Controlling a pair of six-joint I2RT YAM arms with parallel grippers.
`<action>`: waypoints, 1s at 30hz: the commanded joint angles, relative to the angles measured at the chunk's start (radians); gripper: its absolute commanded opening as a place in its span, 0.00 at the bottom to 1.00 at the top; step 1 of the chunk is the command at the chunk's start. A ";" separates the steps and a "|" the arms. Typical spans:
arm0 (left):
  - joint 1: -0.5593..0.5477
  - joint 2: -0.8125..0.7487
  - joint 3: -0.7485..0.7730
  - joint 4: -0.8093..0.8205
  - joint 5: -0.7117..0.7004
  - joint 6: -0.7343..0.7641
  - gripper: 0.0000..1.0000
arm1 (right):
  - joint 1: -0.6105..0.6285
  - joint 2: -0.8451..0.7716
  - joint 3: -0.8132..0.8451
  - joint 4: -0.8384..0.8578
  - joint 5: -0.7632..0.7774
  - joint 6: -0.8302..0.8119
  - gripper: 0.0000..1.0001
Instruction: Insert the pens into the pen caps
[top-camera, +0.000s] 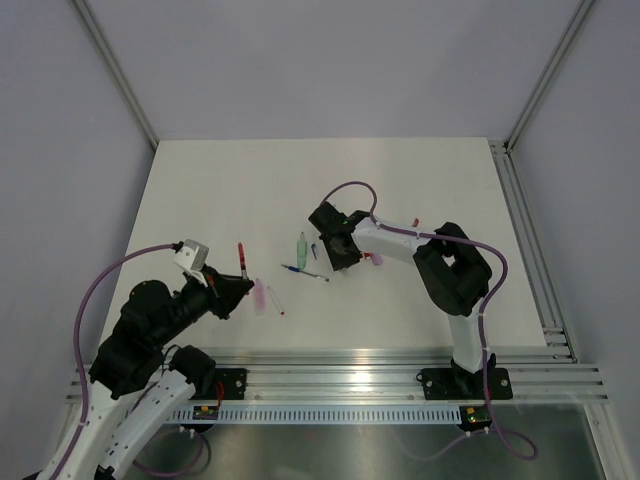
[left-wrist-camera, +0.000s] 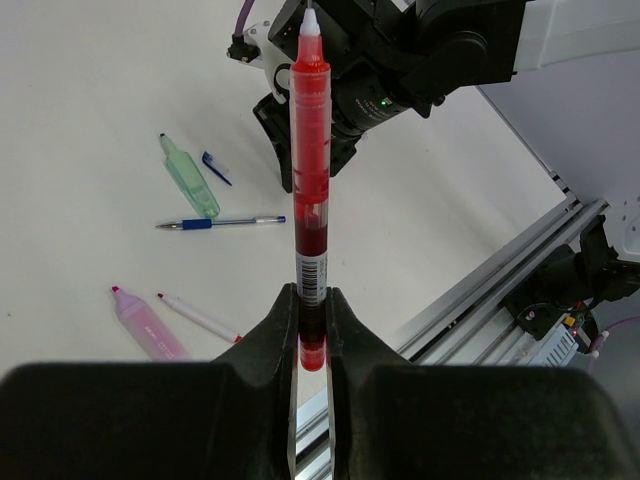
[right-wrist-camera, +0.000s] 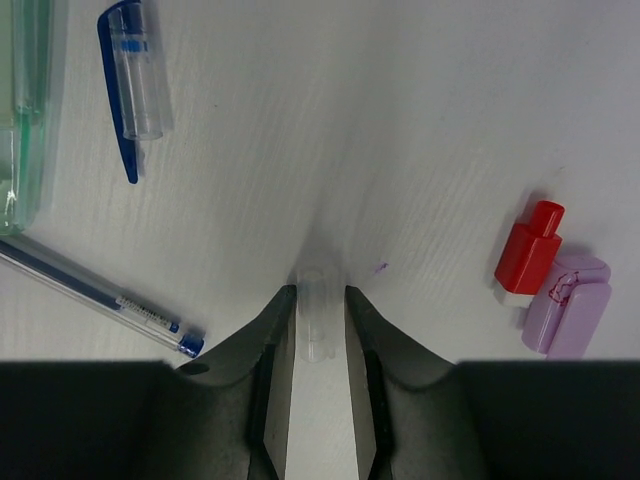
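Note:
My left gripper (left-wrist-camera: 313, 300) is shut on the lower end of a red pen (left-wrist-camera: 311, 150), which points away from the fingers, white tip outermost; in the top view the left gripper (top-camera: 240, 285) holds the red pen (top-camera: 241, 256) over the table's left side. My right gripper (right-wrist-camera: 318, 291) is down at the table, open, its jaws either side of a clear pen cap (right-wrist-camera: 315, 330) lying flat. A red cap (right-wrist-camera: 530, 250) and a pale pink cap (right-wrist-camera: 572, 305) lie to its right. A blue cap (right-wrist-camera: 135, 80) and a blue pen (right-wrist-camera: 100, 295) lie to its left.
A pale green highlighter (left-wrist-camera: 190, 178), a pink highlighter (left-wrist-camera: 145, 325) and a thin white pen with a red tip (left-wrist-camera: 197, 317) lie on the table between the arms. An aluminium rail (top-camera: 400, 365) runs along the near edge, another rail (top-camera: 530, 230) along the right side.

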 joint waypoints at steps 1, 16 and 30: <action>0.008 0.002 -0.003 0.061 0.027 0.017 0.00 | 0.009 0.026 0.009 0.003 -0.004 0.010 0.33; 0.011 0.065 -0.006 0.107 0.100 -0.046 0.00 | 0.008 -0.227 -0.208 0.258 -0.045 0.113 0.00; -0.048 0.157 -0.313 0.623 0.338 -0.345 0.00 | 0.045 -0.748 -0.644 0.798 -0.253 0.417 0.00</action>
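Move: The small clear cap lies flat between the right hand's parted fingertips, practically at the hand point. From there the blue pen cap is about 7 cm to the left and 6 cm farther out, the blue pen's middle some 9 cm left and level, the red cap roughly 6 cm right and 3 cm out. The left hand, holding the red pen upright, has the clear cap about 17 cm ahead, 18 cm to its right and 24 cm below; the pink marker lies about 9 cm ahead, 1 cm left, 25 cm below. Straight up and somewhat back goes the right hand, about 12 cm high and 5 back, once its fingers have closed and pinched the clear cap; on the way it tilts some 40 degrees so the fingertips swing to the left. After that grip shuts, the left hand keeps its hold on the red pen and carries it about 7 cm right and 5 down, turning slightly clockwise and tipping down, towards the rising cap. ##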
